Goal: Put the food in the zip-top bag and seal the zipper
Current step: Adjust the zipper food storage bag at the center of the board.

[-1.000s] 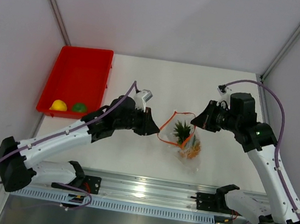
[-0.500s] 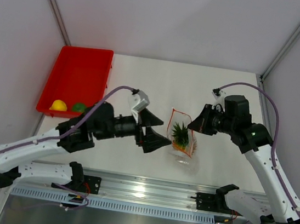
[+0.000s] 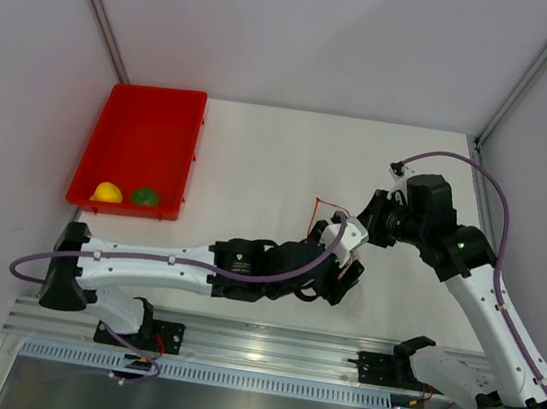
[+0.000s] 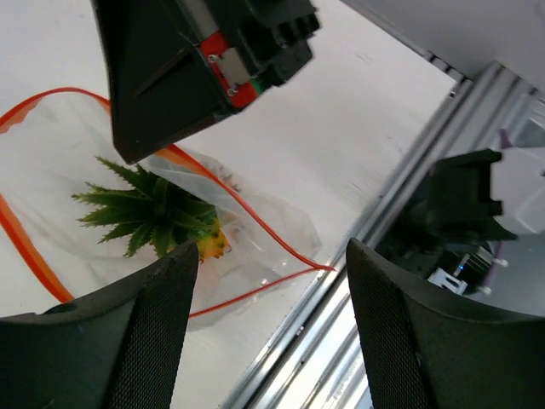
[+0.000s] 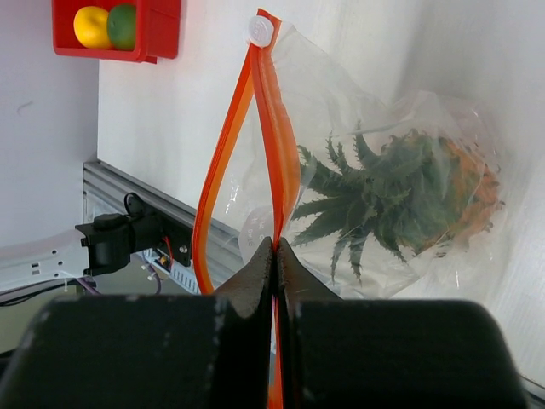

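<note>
The zip-top bag [image 5: 366, 128] hangs from my right gripper [image 5: 275, 249], which is shut on one side of the red zipper [image 5: 281, 162]. The bag's mouth gapes open. Inside lies the orange pineapple [image 5: 409, 192] with its green crown. My left gripper [image 4: 268, 332] is open, hovering just above the bag's near side [image 4: 247, 247] with nothing between its fingers. In the top view the left gripper [image 3: 339, 269] covers most of the bag, and only a bit of zipper [image 3: 328, 206] shows beside the right gripper [image 3: 372, 224]. The yellow lemon [image 3: 107, 192] and the round green fruit [image 3: 144, 195] lie in the red tray.
The red tray [image 3: 147, 127] stands at the back left of the white table. A metal rail [image 3: 264, 350] with the arm bases runs along the near edge, just below the bag. Grey walls close in on the left and right.
My left gripper opened and swung right and forward, from left of the bag to over its near side. The right gripper stayed shut on the zipper, holding the bag up.
</note>
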`<state>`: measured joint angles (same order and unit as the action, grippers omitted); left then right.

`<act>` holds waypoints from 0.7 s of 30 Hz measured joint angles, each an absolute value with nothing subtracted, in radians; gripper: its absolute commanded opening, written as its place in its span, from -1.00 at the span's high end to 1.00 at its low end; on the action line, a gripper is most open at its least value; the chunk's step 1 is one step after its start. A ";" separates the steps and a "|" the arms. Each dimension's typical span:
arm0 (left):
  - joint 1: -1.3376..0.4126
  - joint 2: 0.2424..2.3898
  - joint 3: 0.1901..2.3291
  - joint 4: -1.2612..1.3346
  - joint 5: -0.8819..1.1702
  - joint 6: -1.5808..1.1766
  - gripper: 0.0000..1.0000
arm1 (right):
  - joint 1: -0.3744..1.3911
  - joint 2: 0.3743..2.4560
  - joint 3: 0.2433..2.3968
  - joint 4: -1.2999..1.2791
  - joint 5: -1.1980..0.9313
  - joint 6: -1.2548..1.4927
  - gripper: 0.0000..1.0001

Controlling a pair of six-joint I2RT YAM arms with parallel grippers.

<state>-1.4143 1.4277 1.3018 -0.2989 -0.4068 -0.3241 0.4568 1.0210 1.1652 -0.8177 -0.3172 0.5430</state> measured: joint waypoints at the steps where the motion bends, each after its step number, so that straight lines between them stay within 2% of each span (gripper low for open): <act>1: -1.416 1.442 1.308 -0.309 -0.432 -0.334 -0.41 | 0.457 1.020 1.165 -0.818 -0.310 0.546 1.00; 9: -1.422 1.513 1.359 -0.358 -0.571 -0.382 -0.10 | 0.462 1.007 1.165 -0.820 -0.294 0.554 1.00; 15: -1.422 1.553 1.394 -0.390 -0.567 -0.403 0.22 | 0.466 1.004 1.165 -0.820 -0.291 0.565 1.00; 19: -1.422 1.562 1.397 -0.412 -0.529 -0.424 0.31 | 0.471 1.004 1.165 -0.820 -0.291 0.571 1.00; 21: -1.418 1.565 1.398 -0.421 -0.504 -0.438 0.45 | 0.473 1.004 1.165 -0.820 -0.290 0.573 1.00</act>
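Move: The zipper's free near corner, which my left hand is after, hangs about 3 cm ahead of it, 3 cm to its right and 5 cm lower. From that hand, the bagged pineapple is some 9 cm ahead, 2 cm to the right and 14 cm down, and the zipper's far corner roughly 15 cm ahead, 8 cm left and 4 cm down. From my right hand, already shut on the zipper, the near corner is about 6 cm back, 4 cm right and 4 cm down. I bring my left hand down onto the bag's near zipper corner, easing forward about 2 cm at first, then sinking and drifting slightly back, some 3.5 cm lower in all. It turns about 10 degrees counter-clockwise as its fingers narrow from wide to about a third open around the orange strip, not yet pinching it. My right hand stays put and keeps its pinch on the zipper. ##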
